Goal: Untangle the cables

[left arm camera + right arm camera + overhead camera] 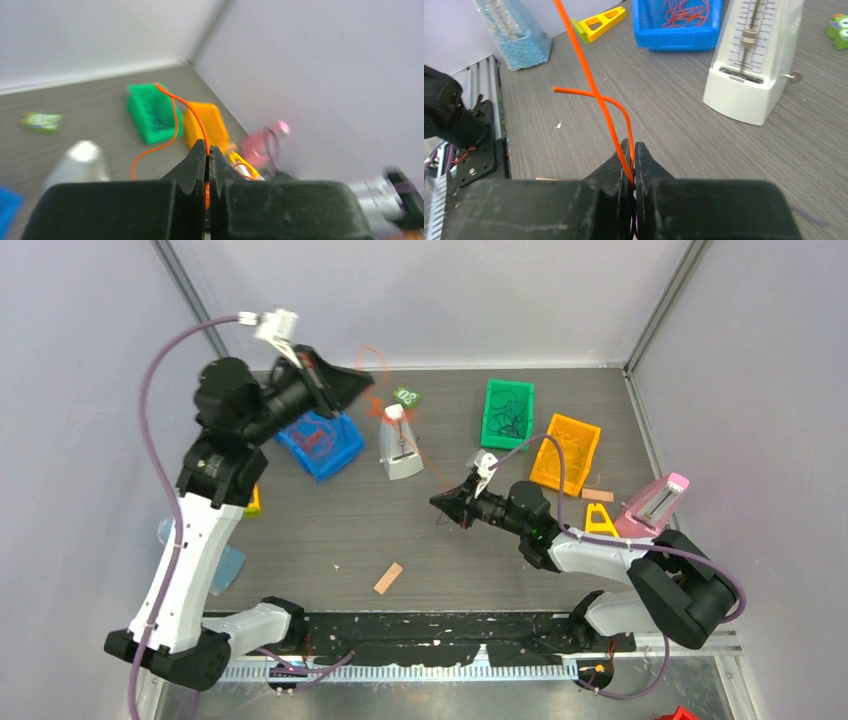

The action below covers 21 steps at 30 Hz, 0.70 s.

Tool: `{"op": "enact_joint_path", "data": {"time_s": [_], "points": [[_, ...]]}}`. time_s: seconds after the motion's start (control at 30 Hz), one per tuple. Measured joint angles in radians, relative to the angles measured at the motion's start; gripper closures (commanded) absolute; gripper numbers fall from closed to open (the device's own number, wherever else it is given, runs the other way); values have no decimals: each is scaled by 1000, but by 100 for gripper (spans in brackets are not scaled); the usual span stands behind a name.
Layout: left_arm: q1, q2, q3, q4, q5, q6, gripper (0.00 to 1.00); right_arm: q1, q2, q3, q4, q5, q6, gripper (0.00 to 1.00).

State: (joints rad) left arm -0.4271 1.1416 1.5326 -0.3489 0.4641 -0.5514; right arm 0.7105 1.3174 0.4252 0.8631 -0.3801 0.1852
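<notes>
An orange cable (432, 476) stretches through the air between my two grippers. My left gripper (362, 380) is raised high over the back left of the table, shut on that orange cable (172, 107), which loops out from between its tips (207, 148). Lower, near the table's middle, my right gripper (441, 502) is shut on the same orange cable (584, 65); two strands cross just above its tips (631, 146), and a free end sticks out left. Red cables (681, 10) lie in the blue bin (320, 445). Black cables lie in the green bin (507, 412).
A white metronome (400, 445) stands between the grippers. An orange bin (565, 452), a pink metronome (655, 505) and a yellow triangle (600, 520) sit at the right. A wooden block (388, 578) lies near the front. A green toy (407, 396) is at the back.
</notes>
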Motion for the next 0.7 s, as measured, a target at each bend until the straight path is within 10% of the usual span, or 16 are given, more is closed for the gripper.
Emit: {"op": "enact_joint_path", "data": {"time_s": [0.33,0.57,0.7], "points": [[518,9,120,-36,-25,-124,100,1,-10,3,-47,143,-3,83],[598,89,70,30,11,-182,100,1,-11,5,-93,209,-5,46],[600,166,9,60,21,-198,100,1,-5,22,-126,230,-8,56]]}}
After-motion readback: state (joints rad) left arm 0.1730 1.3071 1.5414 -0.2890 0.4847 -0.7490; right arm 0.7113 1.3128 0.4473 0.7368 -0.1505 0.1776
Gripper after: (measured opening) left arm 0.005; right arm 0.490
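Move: My left hand, gripping the orange cable high up, has the blue bin about 24 cm ahead, 22 cm to its left and some 43 cm below; the white metronome stands about 17 cm straight ahead and 38 cm down, the green block roughly 36 cm straight ahead on the table. My right hand has the orange and purple cables' crossing between its fingertips; the metronome is about 19 cm ahead and 7 cm left of it, the wooden block 10 cm back and 10 cm left. I sweep my left hand left some 19 cm, then mostly forward about 14 cm, towards the blue bin, rising slightly before sinking, turning some 30 degrees counter-clockwise and keeping my pinch on the orange cable. Meanwhile my right hand eases forward and right, a little down, turns clockwise and opens about halfway, ending its pinch on the crossing. ##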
